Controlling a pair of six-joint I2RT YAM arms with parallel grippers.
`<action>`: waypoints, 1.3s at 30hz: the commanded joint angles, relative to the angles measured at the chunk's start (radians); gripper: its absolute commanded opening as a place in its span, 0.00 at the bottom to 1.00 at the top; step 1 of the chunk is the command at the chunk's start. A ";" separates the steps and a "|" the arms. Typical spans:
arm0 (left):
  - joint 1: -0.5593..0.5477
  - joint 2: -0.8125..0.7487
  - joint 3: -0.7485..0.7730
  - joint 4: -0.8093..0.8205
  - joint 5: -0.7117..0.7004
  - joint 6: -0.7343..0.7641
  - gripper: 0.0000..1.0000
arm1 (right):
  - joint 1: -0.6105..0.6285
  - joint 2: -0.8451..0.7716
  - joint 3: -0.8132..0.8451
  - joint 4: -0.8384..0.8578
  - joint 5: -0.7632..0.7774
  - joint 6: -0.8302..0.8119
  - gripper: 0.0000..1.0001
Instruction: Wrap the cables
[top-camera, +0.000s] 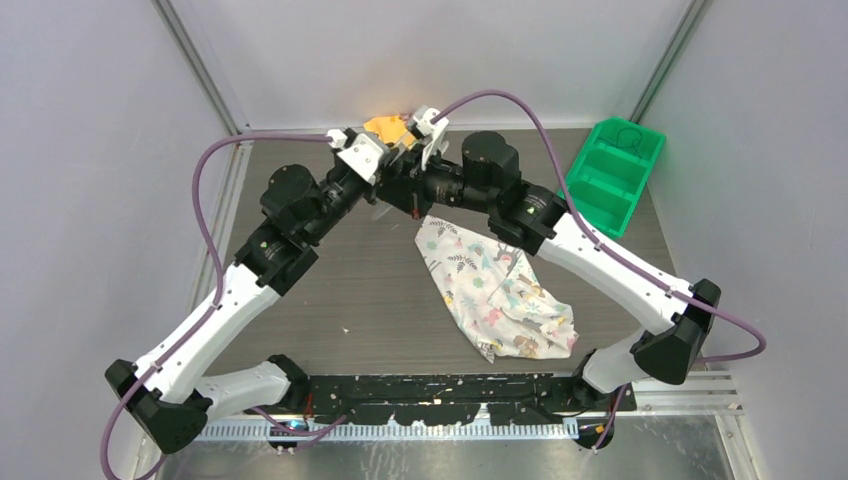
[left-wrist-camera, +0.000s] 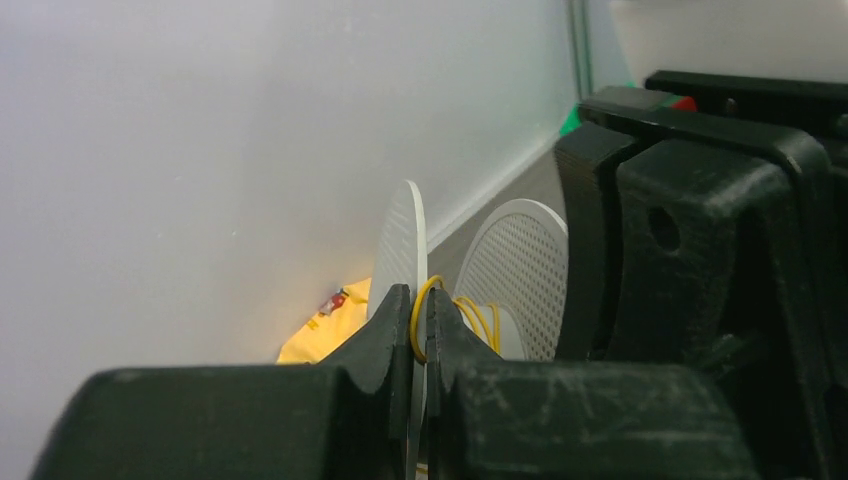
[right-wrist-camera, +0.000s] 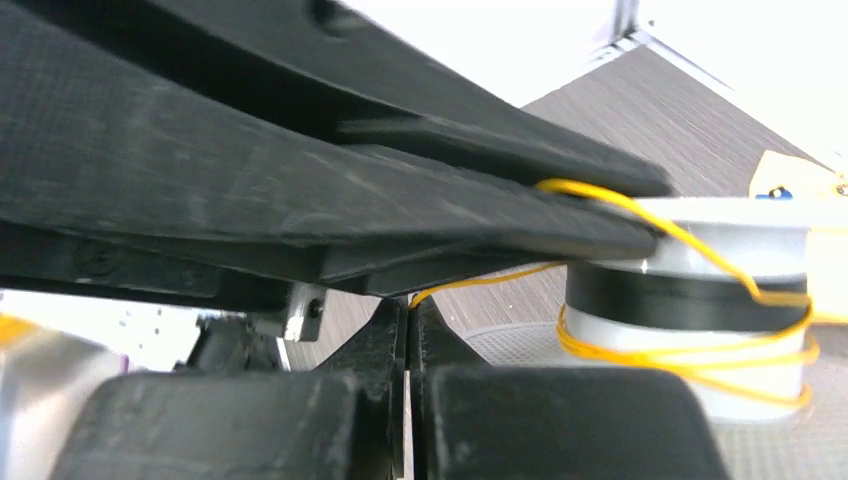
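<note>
At the table's far back, both arms meet in the air. In the left wrist view my left gripper (left-wrist-camera: 420, 302) is shut on the thin rim of a white spool (left-wrist-camera: 405, 245), and a loop of the yellow cable (left-wrist-camera: 416, 318) crosses between its fingertips. More turns of cable lie on the core by the second, perforated rim (left-wrist-camera: 520, 275). In the right wrist view my right gripper (right-wrist-camera: 408, 305) is shut on the cable (right-wrist-camera: 480, 279), which runs taut to the spool (right-wrist-camera: 735, 245). Loose yellow turns (right-wrist-camera: 690, 357) circle its core.
A floral cloth (top-camera: 497, 290) lies crumpled right of the table's centre. A green divided bin (top-camera: 612, 175) stands at the back right. A yellow cloth (top-camera: 385, 127) lies against the back wall behind the spool. The side walls stand close.
</note>
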 joint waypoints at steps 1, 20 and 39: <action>-0.018 -0.050 0.095 -0.155 0.226 0.047 0.00 | -0.018 -0.046 0.078 -0.067 -0.163 -0.263 0.00; -0.016 -0.086 0.258 -0.528 0.536 0.026 0.00 | -0.021 -0.129 -0.005 -0.157 -0.443 -0.467 0.01; -0.016 -0.086 0.245 -0.490 0.462 0.015 0.00 | -0.030 -0.165 -0.048 -0.178 -0.343 -0.451 0.27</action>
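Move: The left hand already pinches the spool's far flange and the yellow cable; the spool's middle lies about 3 cm ahead of it, 5 cm to its right and 5 cm below. From the right hand, fingers shut on the cable, the spool's middle is some 7 cm ahead, 1 cm right and 1 cm lower. The yellow cloth is roughly 22 cm ahead of the left hand, the patterned cloth 18 cm right and 4 cm back of the right; both lie about 40 cm down. Left hand carries the spool back about 10 cm, turning clockwise; right hand keeps alongside, then parts its fingers. ##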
